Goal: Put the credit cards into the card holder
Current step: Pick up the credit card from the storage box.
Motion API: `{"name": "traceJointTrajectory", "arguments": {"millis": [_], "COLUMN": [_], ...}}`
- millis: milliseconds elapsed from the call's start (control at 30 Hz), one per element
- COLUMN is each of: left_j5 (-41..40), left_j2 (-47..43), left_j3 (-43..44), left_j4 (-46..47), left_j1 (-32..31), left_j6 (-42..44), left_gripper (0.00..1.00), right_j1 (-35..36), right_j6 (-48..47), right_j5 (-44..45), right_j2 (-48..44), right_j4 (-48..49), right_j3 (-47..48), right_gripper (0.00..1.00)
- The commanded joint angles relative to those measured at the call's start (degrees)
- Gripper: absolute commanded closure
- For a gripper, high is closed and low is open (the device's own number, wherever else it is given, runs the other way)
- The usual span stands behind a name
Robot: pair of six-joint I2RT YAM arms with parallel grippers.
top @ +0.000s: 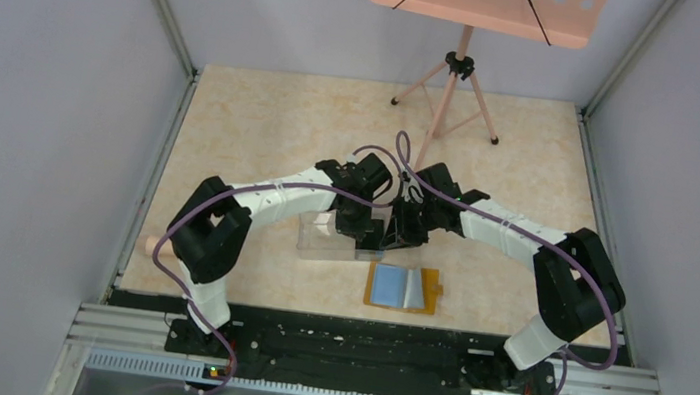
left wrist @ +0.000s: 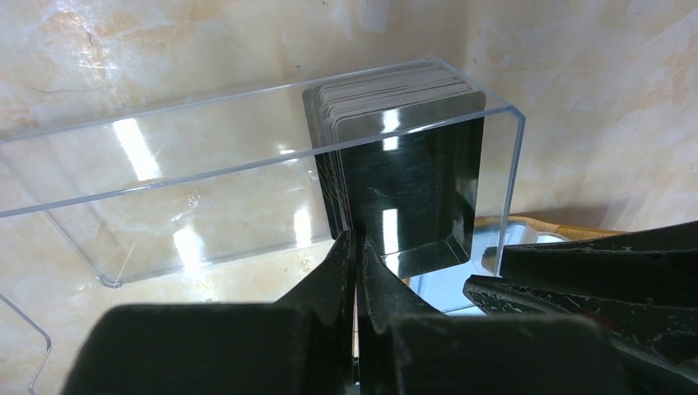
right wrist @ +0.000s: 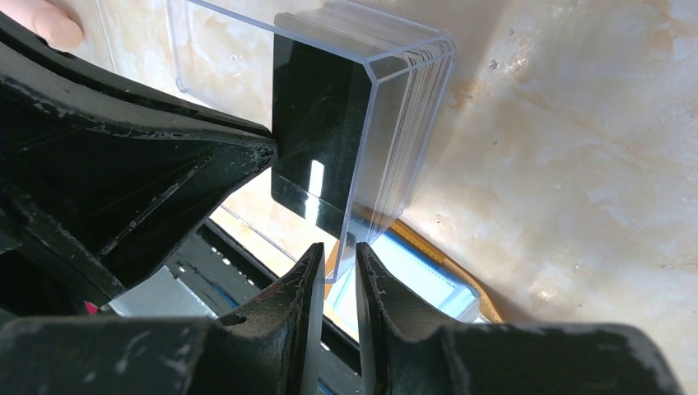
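Observation:
A stack of dark credit cards [left wrist: 407, 189] stands on edge at one end of a clear plastic box [left wrist: 165, 164] lying on the table. My left gripper [left wrist: 355, 240] is shut, its tips pinching the near edge of a card at the front of the stack [right wrist: 317, 148]. My right gripper [right wrist: 337, 251] is slightly open around the box's thin end wall [right wrist: 362, 164]. The orange card holder [top: 403, 288] lies open just in front of the box, its blue-grey pockets [right wrist: 420, 276] facing up. In the top view both grippers meet over the box [top: 326, 240].
A peach music stand [top: 456, 80] on a tripod stands at the back of the table. A pinkish rounded object [top: 149, 243] sits at the table's left edge. Grey walls close in both sides, and the black base rail [top: 358, 345] runs along the near edge.

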Motion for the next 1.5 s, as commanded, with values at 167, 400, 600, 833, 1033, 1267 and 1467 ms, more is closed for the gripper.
{"name": "traceJointTrajectory", "arguments": {"millis": [167,400,600,833,1033,1267,1467], "left_j5": [-0.78,-0.80,-0.10,-0.28,0.08,0.12,1.53], "left_j2": [-4.43,-4.66,-5.41,-6.65,-6.65,-8.32,-7.75], "left_j3": [1.47,1.82,1.77,1.63,1.14,-0.79,-1.50], "left_j4": [1.99,1.89,2.90,3.23,3.95,6.74,7.89], "left_j1": [-0.64,-0.76,-0.87,-0.82,-0.83,-1.07,-0.98], "left_j6": [0.34,0.51,0.12,-0.05,-0.21,-0.79,-0.80], "left_gripper": [1.00,1.00,0.93,0.91,0.90,0.85,0.78], "right_j1": [0.70,0.77,0.70,0.70,0.70,0.66,0.70], "right_j6": [-0.72,-0.79,-0.73,-0.74,-0.74,-0.73,-0.74], "right_j5": [-1.25,-1.25,-1.25,-1.25,-1.25,-1.18,-1.16], "right_j2": [0.53,0.51,0.41,0.35,0.40,0.40,0.46], "right_j4": [0.96,0.93,0.93,0.93,0.93,0.94,0.94], "right_j3": [0.27,0.22,0.21,0.14,0.14,0.11,0.08], "right_gripper": [0.80,0.80,0.80,0.80,0.80,0.80,0.80]}}
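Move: The black credit cards stand in the right end of the clear storage box. Their stack's middle is about 2 cm ahead of the left hand, 2 cm to its right and 2 cm below, with the shut fingertips at its left edge. The box's own middle is some 3 cm left and 1 cm back from that hand; the open card holder lies roughly 9 cm back and 10 cm right. From the right hand the cards are about 4 cm left, 1 cm ahead and 3 cm below. The cards' left edge is where the left hand's shut fingertips come free: the hand rises about 3.5 cm in stages, at first straight up. It then also drifts some 1.5 cm to the right as its fingertips tilt roughly 10 degrees forward and to the right over the cards, and the empty fingers open slightly, to about a fifth. ##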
